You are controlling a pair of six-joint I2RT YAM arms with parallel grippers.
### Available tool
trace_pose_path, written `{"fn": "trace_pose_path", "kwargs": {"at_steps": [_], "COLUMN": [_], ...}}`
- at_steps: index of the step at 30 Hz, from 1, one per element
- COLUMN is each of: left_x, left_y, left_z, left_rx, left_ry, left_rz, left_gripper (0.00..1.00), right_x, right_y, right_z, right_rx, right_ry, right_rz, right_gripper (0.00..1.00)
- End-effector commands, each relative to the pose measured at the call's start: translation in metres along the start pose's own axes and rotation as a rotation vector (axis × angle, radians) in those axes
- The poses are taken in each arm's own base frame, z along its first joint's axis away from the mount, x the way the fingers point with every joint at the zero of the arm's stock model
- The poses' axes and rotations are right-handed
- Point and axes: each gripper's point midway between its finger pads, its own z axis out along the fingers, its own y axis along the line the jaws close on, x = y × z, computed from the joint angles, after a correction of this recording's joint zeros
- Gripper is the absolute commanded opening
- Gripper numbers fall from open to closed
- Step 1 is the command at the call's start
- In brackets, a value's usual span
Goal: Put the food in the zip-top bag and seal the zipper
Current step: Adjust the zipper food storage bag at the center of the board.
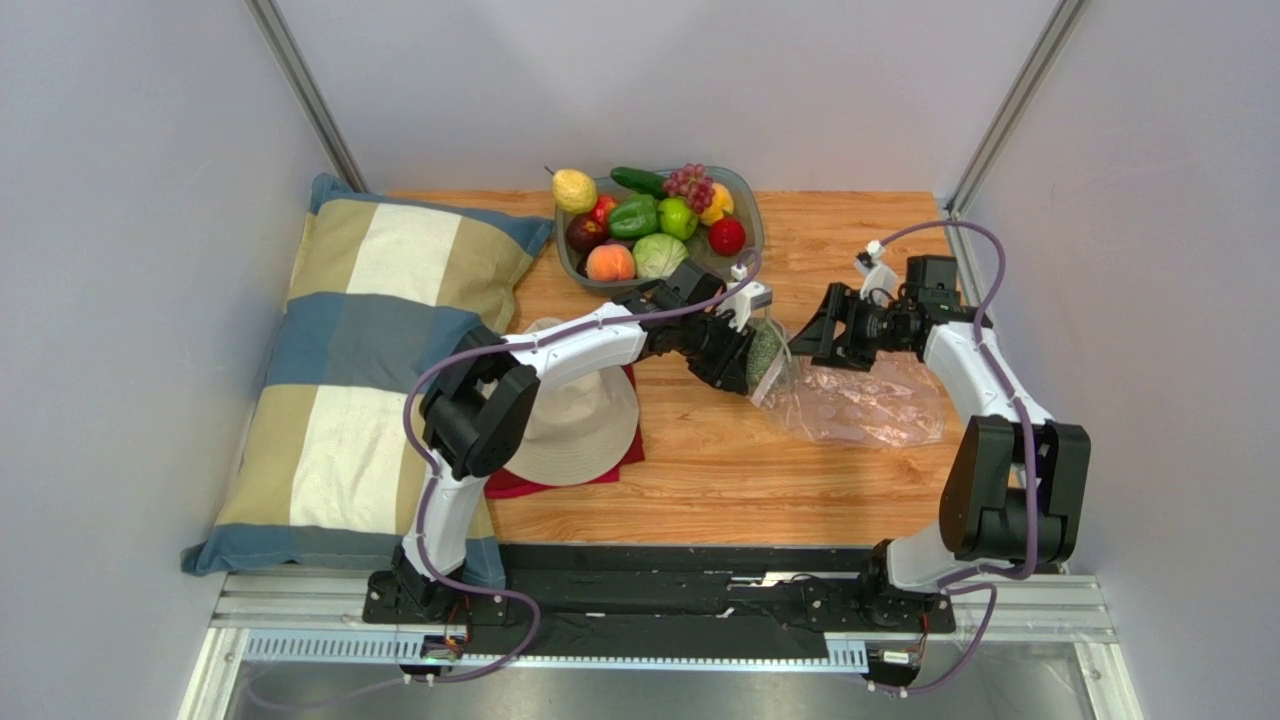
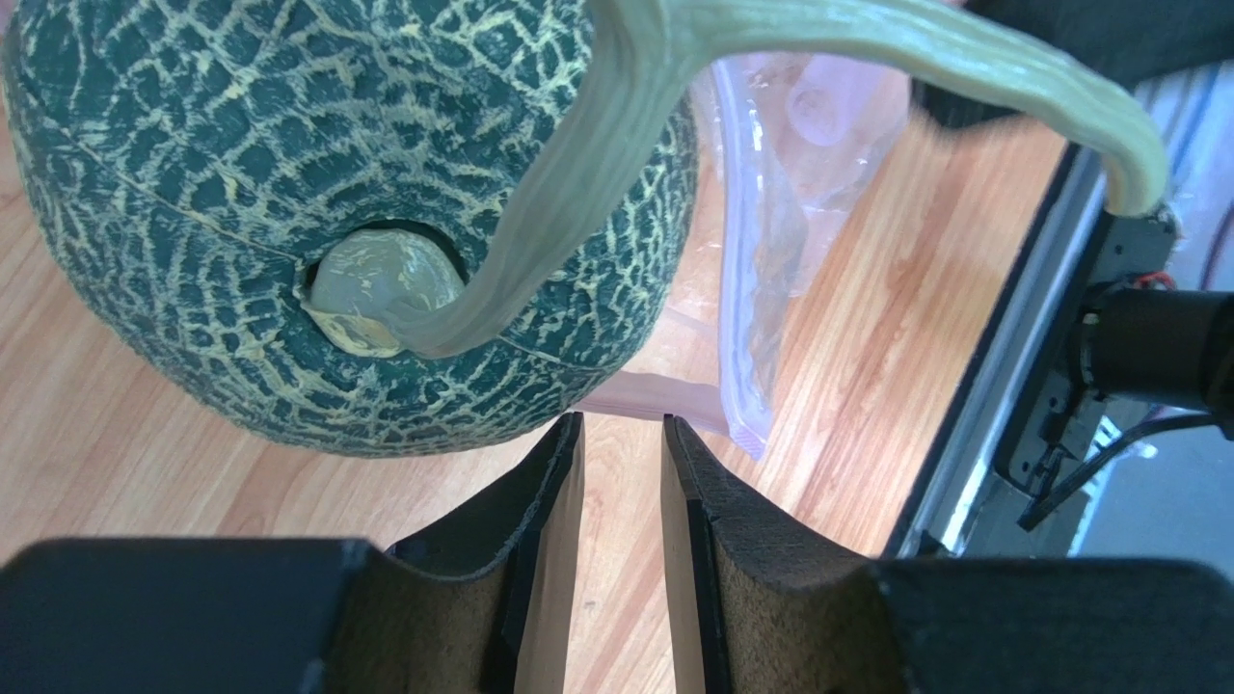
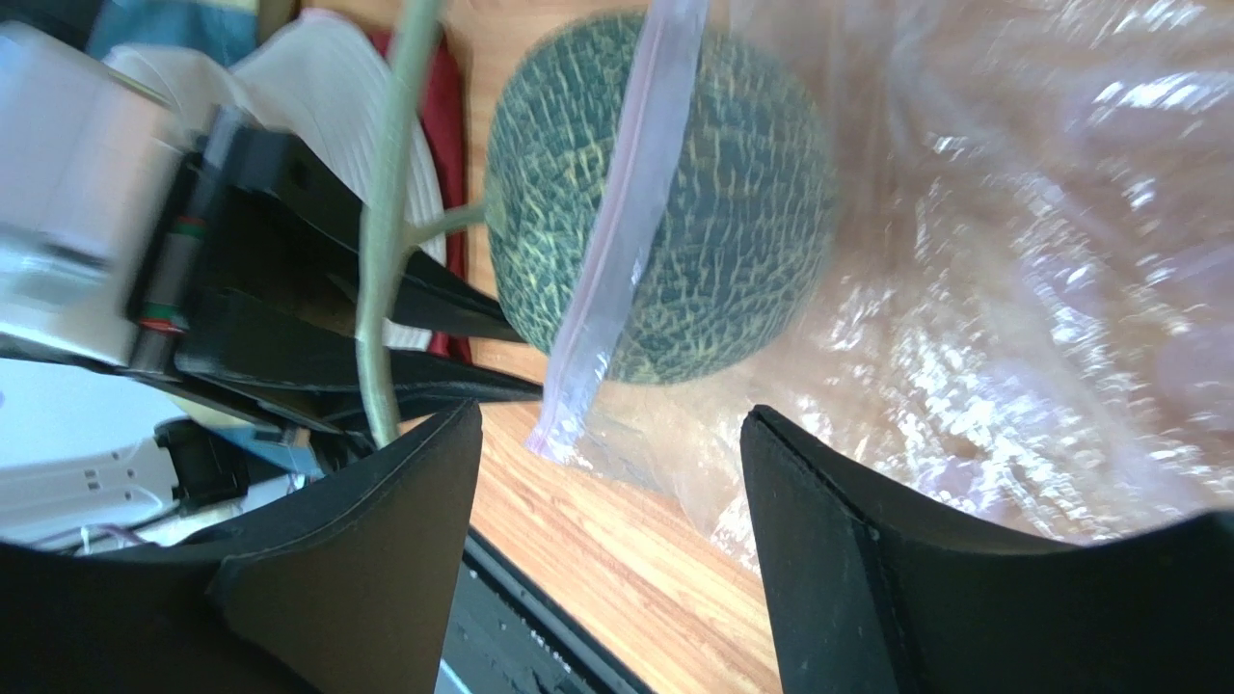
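Note:
A green netted melon (image 1: 765, 348) with a long pale stem (image 2: 811, 44) lies at the mouth of the clear zip-top bag (image 1: 867, 399). The pink zipper (image 3: 616, 246) runs across the melon (image 3: 681, 203), whose far part sits behind plastic. My left gripper (image 2: 623, 422) is just short of the melon (image 2: 290, 188), its jaws a narrow gap apart with only table between them. My right gripper (image 3: 609, 415) stands open beside the bag's edge (image 3: 927, 318), holding nothing. In the top view the left gripper (image 1: 739, 365) and right gripper (image 1: 806, 342) face each other across the bag mouth.
A grey bowl (image 1: 570, 258) at the back holds more food (image 1: 646, 222), including a pear, pepper, cabbage, peach and grapes. A white hat (image 1: 579, 423) on a red cloth (image 1: 519, 483) lies left of centre. A checked pillow (image 1: 376, 360) fills the left side.

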Motion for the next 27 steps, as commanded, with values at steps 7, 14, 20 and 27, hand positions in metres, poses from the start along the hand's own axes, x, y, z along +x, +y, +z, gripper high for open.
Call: {"fn": "trace_pose_path", "kwargs": {"at_steps": [7,14,20,27], "left_x": [-0.042,-0.055,-0.064,-0.062], "left_y": [0.013,0.050,0.024,0.011], "left_z": [-0.094,-0.057,-0.023,-0.012], "left_rx": [-0.016,-0.083,0.038,0.022], "left_ry": [-0.275,-0.209,-0.187,-0.173], "left_rz": [-0.074,-0.164,-0.180,-0.113], "left_gripper": [0.36,0.37,0.37,0.36], "right_x": [-0.033,-0.036,-0.036,-0.034], "right_y": [0.003,0.009,0.026,0.020], "right_z": [-0.021,-0.014,-0.028,-0.018], "right_rx": [0.004,-0.067,-0.086,0.012], "right_ry": [-0.086,-0.081,-0.120,-0.085], "right_rz": [-0.018,0.026,-0.045,-0.061], "right_gripper": [0.67,0.68,0.80,1.00]}}
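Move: The pumpkin in the bag mouth lies about 5 cm ahead of the left hand, 5 cm to its right and 4 cm lower. The mouth's zipper strip is roughly 6 cm right, 1 cm ahead and 6 cm below that hand; the food basket sits some 25 cm ahead and 13 cm left. From the right hand, the strip is about 8 cm left, 3 cm back and 10 cm down, the pumpkin 10 cm left, level fore and aft and 8 cm down. Coming clear of the pumpkin's near-left side, the left fingertips finish against its stem side: the left hand swings out some 7 cm left, then arcs forward and up, comes back right and sinks, about 5 cm forward overall, turning roughly 10 degrees counter-clockwise, its gap unchanged. The empty right hand rises nearly 4 cm above the bag, easing slightly forward, and spreads its fingers fully. ##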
